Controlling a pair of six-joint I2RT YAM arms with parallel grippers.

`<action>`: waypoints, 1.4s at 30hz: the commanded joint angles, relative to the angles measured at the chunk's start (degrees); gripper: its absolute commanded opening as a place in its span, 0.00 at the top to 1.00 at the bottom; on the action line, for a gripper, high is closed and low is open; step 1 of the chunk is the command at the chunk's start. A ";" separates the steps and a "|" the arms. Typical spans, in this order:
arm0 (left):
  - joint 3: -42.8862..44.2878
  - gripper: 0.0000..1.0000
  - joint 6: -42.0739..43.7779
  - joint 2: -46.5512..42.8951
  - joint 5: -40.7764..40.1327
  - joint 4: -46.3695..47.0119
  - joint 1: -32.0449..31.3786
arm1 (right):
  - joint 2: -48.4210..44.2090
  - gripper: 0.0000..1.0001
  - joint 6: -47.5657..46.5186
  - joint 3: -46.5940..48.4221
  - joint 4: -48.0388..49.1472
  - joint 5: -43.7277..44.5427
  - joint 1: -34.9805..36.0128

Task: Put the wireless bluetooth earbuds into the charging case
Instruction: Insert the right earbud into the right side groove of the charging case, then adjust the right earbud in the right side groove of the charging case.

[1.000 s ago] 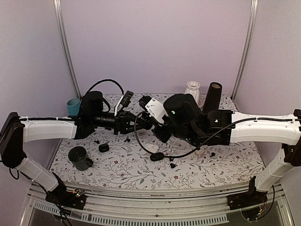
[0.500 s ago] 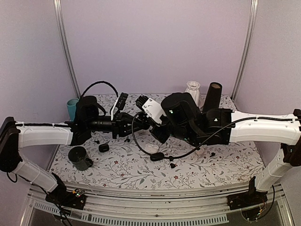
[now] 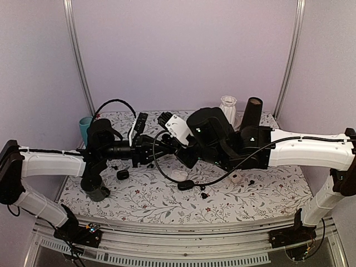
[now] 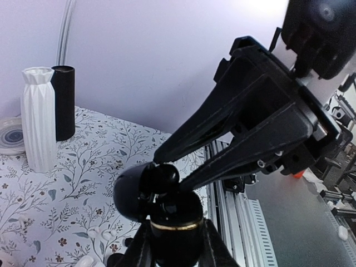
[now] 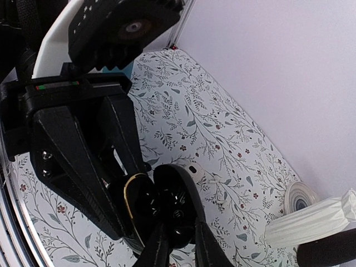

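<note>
My left gripper [image 4: 173, 246] is shut on a black charging case [image 4: 172, 214] with a gold rim, held in the air with its lid [image 4: 129, 194] swung open. My right gripper [image 4: 172, 170] comes in from the opposite side, its fingertips opening around a small black earbud [image 4: 161, 177] right at the case's mouth. In the right wrist view the earbud [image 5: 179, 232] sits between my right gripper [image 5: 179, 240] fingers, over the open case [image 5: 139, 206]. From above, the left gripper [image 3: 157, 149] and right gripper [image 3: 171, 146] meet over the table's middle.
On the floral tablecloth lie a white case [image 3: 179, 174], two black cases [image 3: 186, 184] [image 3: 123, 174] and loose buds [image 3: 204, 194] [image 3: 251, 182]. A dark green cup [image 3: 95, 192] stands under the left arm. A teal cup [image 3: 85, 125], white vase [image 3: 227, 107] and black cylinder [image 3: 252, 114] stand at the back.
Both arms have shifted a little to the left, keeping case and earbud together. The left forearm has come lower and nearer, now crossing over the green cup.
</note>
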 commanded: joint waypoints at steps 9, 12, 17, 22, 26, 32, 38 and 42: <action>-3.26 1.00 1.35 -3.20 -3.66 15.44 -1.78 | 1.84 0.74 3.03 1.91 -1.77 -4.37 0.57; -3.72 1.00 1.46 -3.10 -4.57 16.71 -1.95 | 1.67 0.73 3.98 2.01 -1.33 -5.80 0.37; -4.43 1.00 1.54 -2.97 -6.26 18.88 -2.15 | 0.74 0.73 6.02 1.78 -0.71 -8.87 -0.75; -4.61 1.00 1.46 -2.72 -7.67 19.68 -2.24 | -0.36 0.71 7.76 1.29 -0.31 -11.40 -1.91; -4.84 1.00 1.63 -2.63 -9.06 20.20 -2.20 | -1.71 0.67 8.91 0.98 0.72 -13.88 -2.86; -5.48 1.00 2.14 -2.23 -10.53 21.24 -2.22 | -4.71 0.51 12.50 -0.34 3.25 -19.01 -5.12; -5.52 1.00 3.56 -1.45 -11.54 22.67 -2.23 | -8.16 0.39 18.29 -3.10 8.47 -27.07 -9.37; -5.27 1.00 4.17 -0.71 -11.58 23.92 -2.16 | -9.77 0.35 21.62 -4.47 12.14 -31.72 -11.89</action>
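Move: The charging case, lid open with the earbud already in it, is held in the left fingers, its middle about 2 cm right of the left hand, level with it fore and aft and 1 cm above. From the right hand it lies some 1 cm ahead, 1 cm left and 2 cm below. On the table about 27 cm below the right hand, a white case lies roughly 9 cm ahead with no sideways offset, and a black case about 5 cm ahead and 3 cm right. The open case, still gripped by the left hand, is carried up about 4 cm and slightly left, tipping so the left fingertips rise. The right hand climbs with it, first edging left, then spreads its fingers wide, comes free of the earbud and draws back right from the case, its wrist turning some 30 degrees so its fingers point more to the left. ##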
